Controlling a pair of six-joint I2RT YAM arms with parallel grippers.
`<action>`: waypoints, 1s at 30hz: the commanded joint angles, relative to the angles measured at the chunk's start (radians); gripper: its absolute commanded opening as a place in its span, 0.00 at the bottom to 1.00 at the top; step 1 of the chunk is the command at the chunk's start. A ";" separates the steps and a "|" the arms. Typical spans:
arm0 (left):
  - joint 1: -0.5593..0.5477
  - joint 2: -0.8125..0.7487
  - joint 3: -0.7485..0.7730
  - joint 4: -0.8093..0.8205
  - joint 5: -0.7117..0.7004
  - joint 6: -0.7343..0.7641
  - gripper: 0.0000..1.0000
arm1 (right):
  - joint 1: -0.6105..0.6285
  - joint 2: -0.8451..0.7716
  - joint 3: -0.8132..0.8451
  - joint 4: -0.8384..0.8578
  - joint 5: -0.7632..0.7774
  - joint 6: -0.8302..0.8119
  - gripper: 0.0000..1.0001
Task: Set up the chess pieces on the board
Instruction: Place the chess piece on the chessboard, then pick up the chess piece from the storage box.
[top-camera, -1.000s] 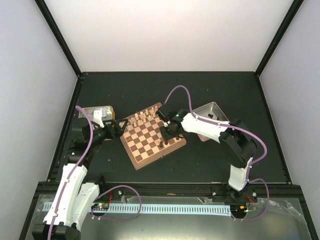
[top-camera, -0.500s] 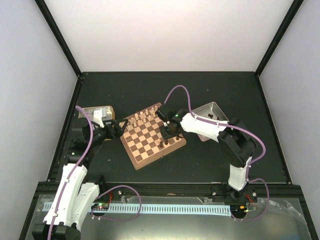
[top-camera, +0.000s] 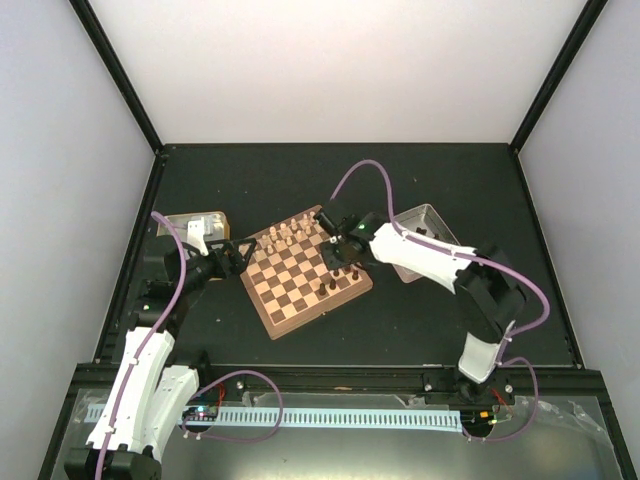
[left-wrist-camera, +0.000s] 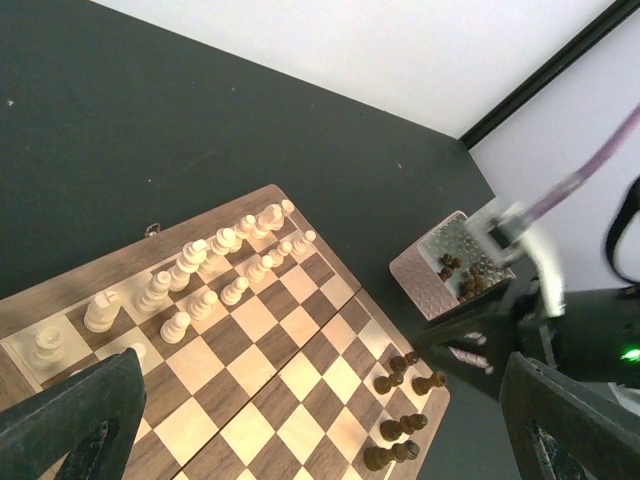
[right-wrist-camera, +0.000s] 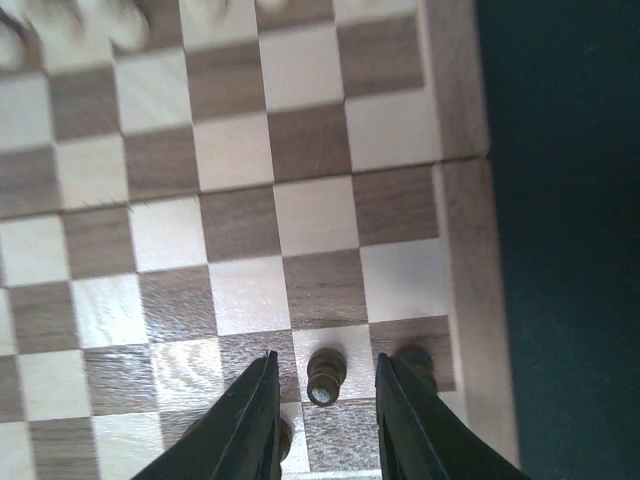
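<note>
The board (top-camera: 296, 282) lies at an angle between my two arms. Cream chess pieces (top-camera: 285, 236) stand in rows along its far-left side, and a few dark ones (top-camera: 332, 284) stand near its right corner. My right gripper (right-wrist-camera: 327, 358) hangs open over that corner, with a dark pawn (right-wrist-camera: 326, 376) upright on a pale square between its fingers (right-wrist-camera: 250, 425) and touching neither. Other dark pieces (right-wrist-camera: 414, 360) stand just beside it. My left gripper (left-wrist-camera: 320, 445) stays wide open and holds nothing at the board's left corner (top-camera: 240, 256), looking across the cream pieces (left-wrist-camera: 190, 285) and dark pieces (left-wrist-camera: 400, 400).
A silver tin with pinkish sides (top-camera: 420, 228) and several dark pieces inside (left-wrist-camera: 462, 278) stands right of the board. A gold-sided tin (top-camera: 196, 224) sits at the left behind my left arm. Dark table (top-camera: 420, 310) surrounds the board.
My right gripper has opened and let go of the dark pawn, which now stands on the board. The right arm has shifted slightly toward the far side. The left arm has not moved.
</note>
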 joint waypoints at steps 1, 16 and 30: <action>-0.002 -0.009 0.032 -0.004 0.023 0.001 0.99 | -0.031 -0.115 0.019 0.018 0.114 0.054 0.27; -0.001 0.013 0.027 0.020 0.021 0.004 0.99 | -0.475 -0.178 -0.170 0.128 0.131 0.101 0.28; -0.003 0.020 0.030 0.017 0.014 0.007 0.99 | -0.617 0.038 -0.054 0.083 0.128 -0.151 0.26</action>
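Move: The next dark pawn, lying in the tray, is about 24 cm to the right hand's right, 12 cm ahead and 7 cm below. A larger dark piece lies some 4 cm to the right of that pawn and 1 cm nearer. The just-placed pawn stands 1 cm back and 5 cm below the hand; another stands 3 cm to the hand's right. From the idle left hand the tray pawn is roughly 47 cm right, 12 cm ahead, 20 cm lower. Right hand arcs up off the board, 23 cm right and 12 forward, turning clockwise, then sinks over the tray. ##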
